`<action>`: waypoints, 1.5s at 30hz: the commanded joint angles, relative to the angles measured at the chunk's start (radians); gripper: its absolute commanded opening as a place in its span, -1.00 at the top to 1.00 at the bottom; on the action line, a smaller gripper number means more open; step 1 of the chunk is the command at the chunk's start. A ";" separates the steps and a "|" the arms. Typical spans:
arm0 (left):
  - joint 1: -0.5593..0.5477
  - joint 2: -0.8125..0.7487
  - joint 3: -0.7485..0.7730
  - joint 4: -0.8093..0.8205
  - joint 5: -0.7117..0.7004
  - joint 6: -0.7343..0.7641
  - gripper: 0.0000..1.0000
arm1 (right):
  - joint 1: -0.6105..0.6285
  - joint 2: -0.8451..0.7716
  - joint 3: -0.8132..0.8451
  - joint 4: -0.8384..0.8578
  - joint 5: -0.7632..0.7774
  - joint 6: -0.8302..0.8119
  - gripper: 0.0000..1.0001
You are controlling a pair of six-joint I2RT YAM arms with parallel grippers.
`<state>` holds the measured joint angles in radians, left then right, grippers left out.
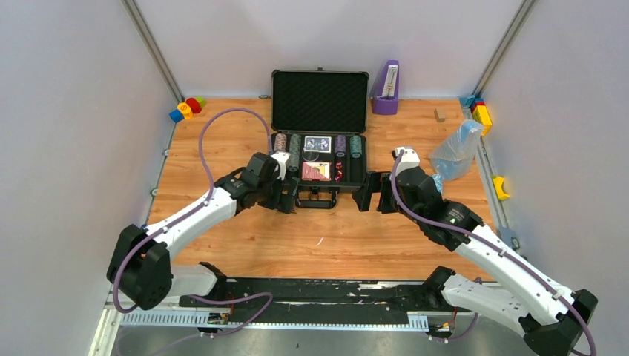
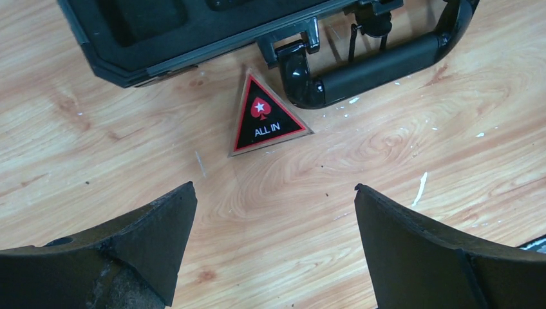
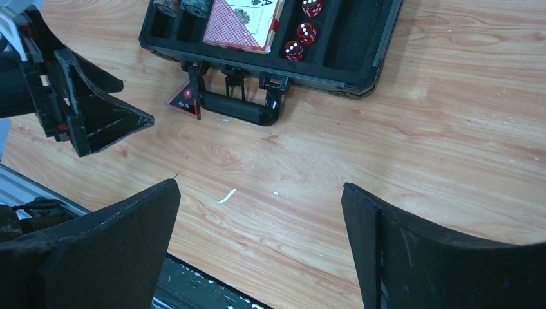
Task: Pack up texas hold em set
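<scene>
The black case (image 1: 320, 100) stands open at the back of the table, foam lid upright. Its tray holds rolls of chips (image 1: 288, 145), a card deck (image 3: 244, 22) and red dice (image 3: 302, 29). The dark red "ALL IN" triangle (image 2: 264, 119) lies flat on the wood outside the case, against the left end of the handle (image 2: 380, 64). My left gripper (image 2: 273, 187) hovers open just in front of the triangle, with nothing between its fingers. To the right of the handle (image 3: 235, 109), my right gripper (image 3: 260, 185) is open over bare wood and holds nothing.
A purple metronome-like object (image 1: 386, 89) stands right of the case lid. Toy blocks (image 1: 187, 109) sit at the back left. At the right are a crumpled clear plastic bag (image 1: 456, 148), more blocks (image 1: 482, 115) and a small wooden block (image 1: 440, 114).
</scene>
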<state>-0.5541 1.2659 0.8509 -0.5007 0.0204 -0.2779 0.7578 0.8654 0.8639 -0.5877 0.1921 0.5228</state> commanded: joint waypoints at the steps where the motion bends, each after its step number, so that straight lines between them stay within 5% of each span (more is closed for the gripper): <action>1: -0.030 0.053 0.013 0.058 -0.067 0.005 -1.00 | -0.003 -0.018 -0.002 0.003 -0.003 0.019 -0.99; 22: -0.083 0.404 0.171 0.104 -0.109 0.000 -0.62 | -0.003 -0.032 -0.011 -0.009 0.010 0.023 -0.99; 36: -0.086 0.434 0.197 -0.011 -0.084 0.022 -0.62 | -0.003 -0.040 -0.022 -0.013 0.008 0.026 -0.99; 45: -0.086 0.490 0.227 -0.041 -0.097 0.025 -0.34 | -0.003 -0.046 -0.025 -0.014 0.012 0.028 -0.99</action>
<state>-0.6392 1.7267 1.0458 -0.5297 -0.0696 -0.2703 0.7578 0.8410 0.8402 -0.6098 0.1925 0.5331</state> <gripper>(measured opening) 0.712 0.994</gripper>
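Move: The black ALL IN triangle lies flat on the table about 9 cm below the left hand, some 3 cm ahead and 3 cm right. The case handle stands roughly 9 cm right of the triangle and 2 cm farther out; the red card deck lies about 13 cm ahead and 12 cm right of the left hand. From the right hand the triangle is about 23 cm left, 5 cm ahead, 19 cm below. The left hand sinks about 8 cm, easing right, to straddle the ALL IN triangle, fingers part-closing. ##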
